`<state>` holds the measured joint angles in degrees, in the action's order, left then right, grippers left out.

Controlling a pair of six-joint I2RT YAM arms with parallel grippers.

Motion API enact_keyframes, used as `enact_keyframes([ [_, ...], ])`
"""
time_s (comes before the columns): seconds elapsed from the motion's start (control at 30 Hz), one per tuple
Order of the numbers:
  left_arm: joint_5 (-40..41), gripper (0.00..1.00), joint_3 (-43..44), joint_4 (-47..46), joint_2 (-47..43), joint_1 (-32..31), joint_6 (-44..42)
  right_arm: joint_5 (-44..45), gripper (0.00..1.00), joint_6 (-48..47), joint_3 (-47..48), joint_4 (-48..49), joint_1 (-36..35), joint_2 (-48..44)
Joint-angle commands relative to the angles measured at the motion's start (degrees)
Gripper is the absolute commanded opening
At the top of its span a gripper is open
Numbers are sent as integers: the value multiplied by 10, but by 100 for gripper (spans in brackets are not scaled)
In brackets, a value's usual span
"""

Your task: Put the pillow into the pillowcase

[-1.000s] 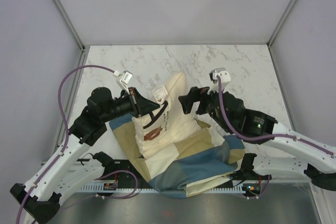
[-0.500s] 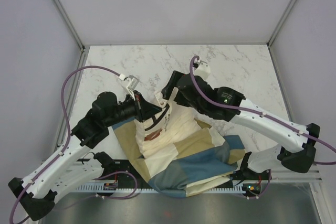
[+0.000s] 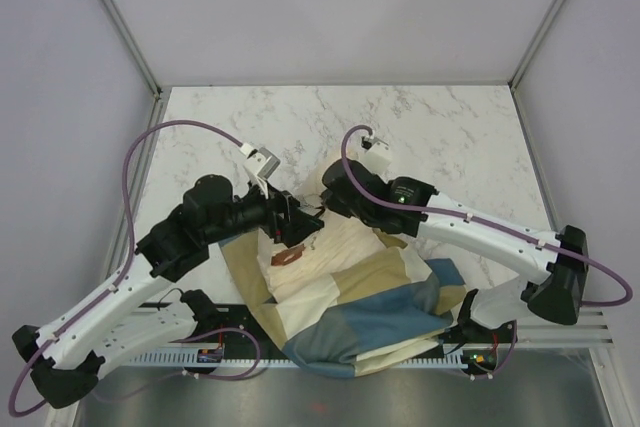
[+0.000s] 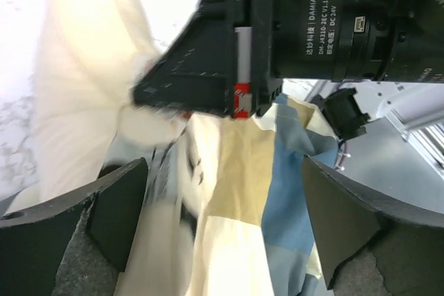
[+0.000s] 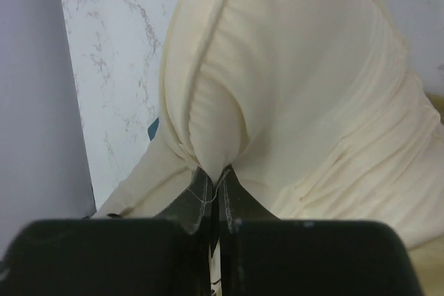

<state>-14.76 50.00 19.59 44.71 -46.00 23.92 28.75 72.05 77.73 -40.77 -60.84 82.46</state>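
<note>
The cream pillow (image 3: 335,247) lies half inside the checked blue, tan and cream pillowcase (image 3: 385,297) near the table's front. My right gripper (image 3: 322,203) is shut on a bunched far corner of the pillow (image 5: 291,88), and its closed tips (image 5: 212,179) pinch the cream cloth. My left gripper (image 3: 291,223) stands open just left of it. In the left wrist view its fingers (image 4: 118,213) spread wide over the pillowcase (image 4: 243,185) and the pillow (image 4: 83,67), gripping nothing. The right gripper's black body (image 4: 208,81) hangs close above.
The marble tabletop (image 3: 440,127) stretches behind the cloth. Grey walls and metal posts (image 3: 120,22) enclose the sides and back. A metal rail (image 3: 560,332) runs along the near edge, and the pillowcase hangs over it. The two grippers nearly touch.
My left gripper has opened and let go of the cloth. The right arm swung left over the pillow, and its gripper shut on the far corner. The pillow's raised peak has dropped.
</note>
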Motion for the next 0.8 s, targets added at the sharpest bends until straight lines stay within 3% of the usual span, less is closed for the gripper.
enact_keyframes([
  [0.0, 104, 100, 71, 140, -16, -6, -32, 22, 0, 5, -61, -19, 13, -75],
  [0.1, 212, 100, 126, 213, -2, -3, -27, 29, 0, -3, -114, -19, 15, -129],
  [0.2, 212, 100, 152, 214, 21, 5, -21, 32, 0, -21, -165, -19, 15, -185],
  [0.23, 271, 100, 154, 260, 28, 13, -7, 32, 0, -30, -174, -20, 16, -198],
  [0.3, 278, 100, 146, 261, 52, 29, -9, 25, 0, -66, -196, -15, 16, -235],
  [0.4, 208, 99, 118, 222, 99, 92, -39, -2, 0, -118, -220, 4, 16, -283],
  [0.43, 182, 99, 109, 210, 116, 147, -62, -15, 0, -129, -227, 12, 14, -295],
  [0.57, -11, 100, 91, 150, 203, 236, -134, -34, 0, -157, -239, 24, 15, -334],
  [0.63, -26, 100, 115, 152, 276, 235, -165, -41, 0, -170, -236, 22, 14, -334],
  [0.77, 43, 100, 156, 170, 388, 235, -170, -58, 0, -182, -232, 22, 15, -330],
])
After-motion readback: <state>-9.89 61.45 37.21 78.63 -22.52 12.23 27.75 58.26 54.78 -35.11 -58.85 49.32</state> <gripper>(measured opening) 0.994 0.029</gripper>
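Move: The left hand, already open beside the raised end of the pillow, has the pillowcase's blue left hem about 20 cm to its left, 3 cm ahead and some 26 cm below. The pillow's middle is about 1 cm back and 17 cm beneath that hand. From the right hand, shut on the pillow's raised end, the bunched pillowcase body lies about 23 cm back, 4 cm right and 22 cm down; the pillow's middle is 9 cm back, 4 cm left, 14 cm down. With its fingers staying wide open, the left hand leaves the pillow to the left with a slight rise, then sweeps forward and dives some 15 cm towards the pillowcase's blue hem, its fingers turning counter-clockwise and further downward. The right hand keeps its pinch on the pillow's raised end and draws it about 10 cm to the right, easing back and slightly up as its fingertips tilt up a little. ##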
